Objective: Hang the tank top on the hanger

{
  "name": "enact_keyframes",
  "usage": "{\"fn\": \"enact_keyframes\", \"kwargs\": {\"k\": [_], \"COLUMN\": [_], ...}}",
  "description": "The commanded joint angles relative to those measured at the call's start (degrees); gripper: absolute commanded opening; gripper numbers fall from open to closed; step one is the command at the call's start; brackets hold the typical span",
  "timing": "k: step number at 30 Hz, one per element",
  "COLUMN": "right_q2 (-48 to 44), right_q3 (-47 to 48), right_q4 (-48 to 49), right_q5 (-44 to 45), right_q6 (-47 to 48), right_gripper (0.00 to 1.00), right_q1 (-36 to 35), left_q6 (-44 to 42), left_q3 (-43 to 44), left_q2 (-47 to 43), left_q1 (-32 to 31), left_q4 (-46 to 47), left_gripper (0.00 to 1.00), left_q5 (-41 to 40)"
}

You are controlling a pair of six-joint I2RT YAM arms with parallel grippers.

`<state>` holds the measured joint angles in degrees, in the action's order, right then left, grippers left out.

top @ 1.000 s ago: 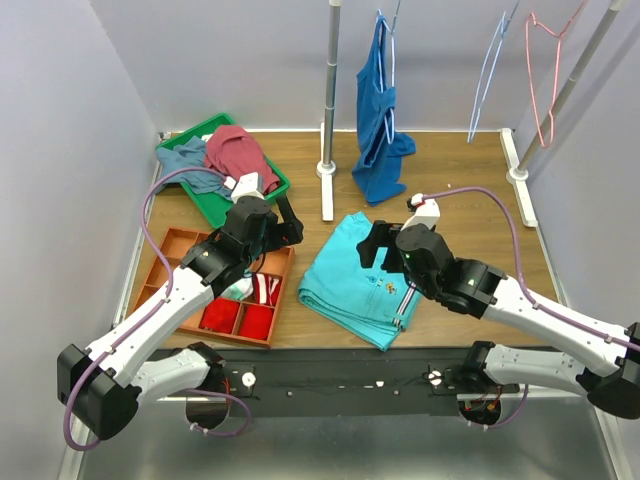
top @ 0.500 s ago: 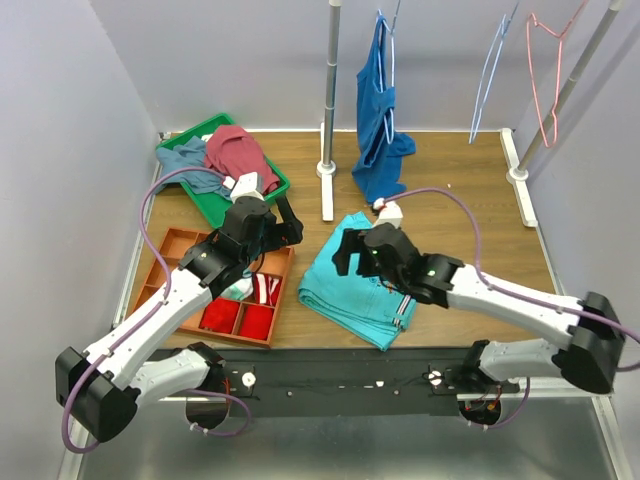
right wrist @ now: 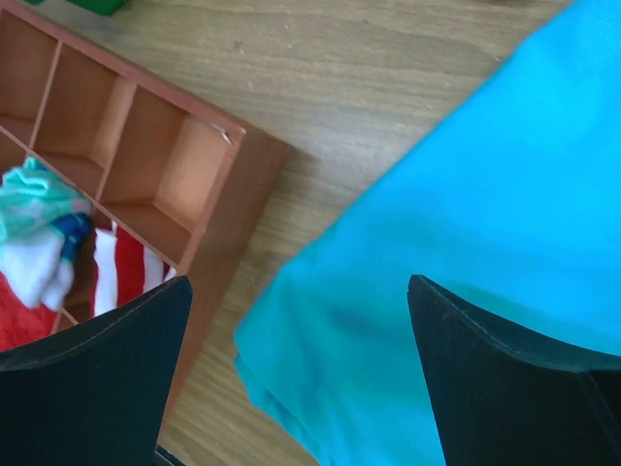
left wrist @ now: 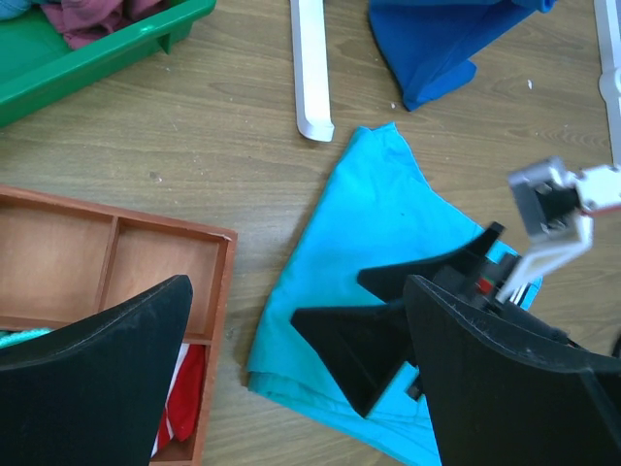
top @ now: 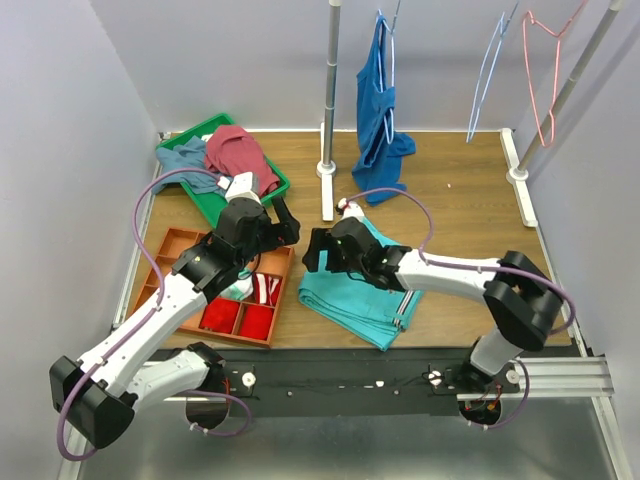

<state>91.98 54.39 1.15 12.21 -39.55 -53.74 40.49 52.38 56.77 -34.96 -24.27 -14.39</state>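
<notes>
The maroon tank top lies bunched in the green tray at the back left; a corner of it shows in the left wrist view. The pale blue-white hanger hangs bare from the rail at the back right. My left gripper hovers open over the wood between the tray and the trousers, nothing between its fingers. My right gripper is open and empty over the left edge of the turquoise trousers, close to the left gripper.
A brown compartment organizer with socks and red cloth sits front left. A royal-blue top hangs at the back centre beside a rack pole. A salmon hanger hangs far right. Grey-blue cloth shares the green tray.
My right gripper has swung left across the trousers, from their right side to their left edge near the organizer. The left arm has barely moved. Both grippers stay open.
</notes>
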Motion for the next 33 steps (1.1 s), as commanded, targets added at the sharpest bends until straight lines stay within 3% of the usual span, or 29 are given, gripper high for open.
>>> {"fn": "enact_keyframes", "kwargs": {"k": [1,10,15,20,29,33], "right_q2": [6.2,14.2,9.8,4.3,-11.7,-15.9], "right_q3": [4.0,4.7,-4.8,-10.3,-21.6,-22.9], "right_q4": [10.1,14.1,11.5,1.2,-10.6,-13.6], "right_q5": [-7.0,-8.6,-3.2,2.7,5.1,2.9], "right_q6": [-3.5,-9.1,-11.3,-13.9,-17.6,-14.0], "right_gripper": [1.00,1.00,1.00,1.00,1.00,1.00], "right_q1": [0.6,0.6,0.6,2.0,18.3,30.4], "left_q6": [-0.4,-0.8,-1.6,-2.4,-3.4,-4.0], "left_q3": [0.1,0.7,1.3,2.5,4.4,4.9], "left_q2": [-1.5,-1.4,-1.1,0.1,2.3,1.9], "left_q1": [0.4,0.6,0.9,1.1,1.7,2.4], "left_q4": [-0.6,-1.4,-1.7,-1.4,-1.4,-1.8], "left_gripper": [0.99,0.99,0.99,0.99,0.99,0.99], "left_q5": [-1.0,-1.2,-1.3,-0.6,2.1,2.6]}}
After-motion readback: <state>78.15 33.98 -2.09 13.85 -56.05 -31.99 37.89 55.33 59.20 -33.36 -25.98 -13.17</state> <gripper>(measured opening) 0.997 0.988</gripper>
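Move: The turquoise folded garment lies flat, its middle about 12 cm to the right of the right hand, 5 cm back and 6 cm lower; its left corner is nearly under the open fingers, some 8 cm back. The compartment box's middle is roughly 18 cm left of this hand and 6 cm back, and the white stand foot's is around 20 cm ahead and 4 cm right. From the left hand, the garment lies about 17 cm right, 5 cm back and 18 cm below. Leftward first, the right hand goes on about 5 cm past the garment's left edge, then sinks some 5 cm onto it and sweeps fast to the right, roughly 22 cm and low. The wide-open fingers never close; a fingertip presses on the cloth near that edge and drags it along, while the hand tips down a little and swings some 30 degrees clockwise. ##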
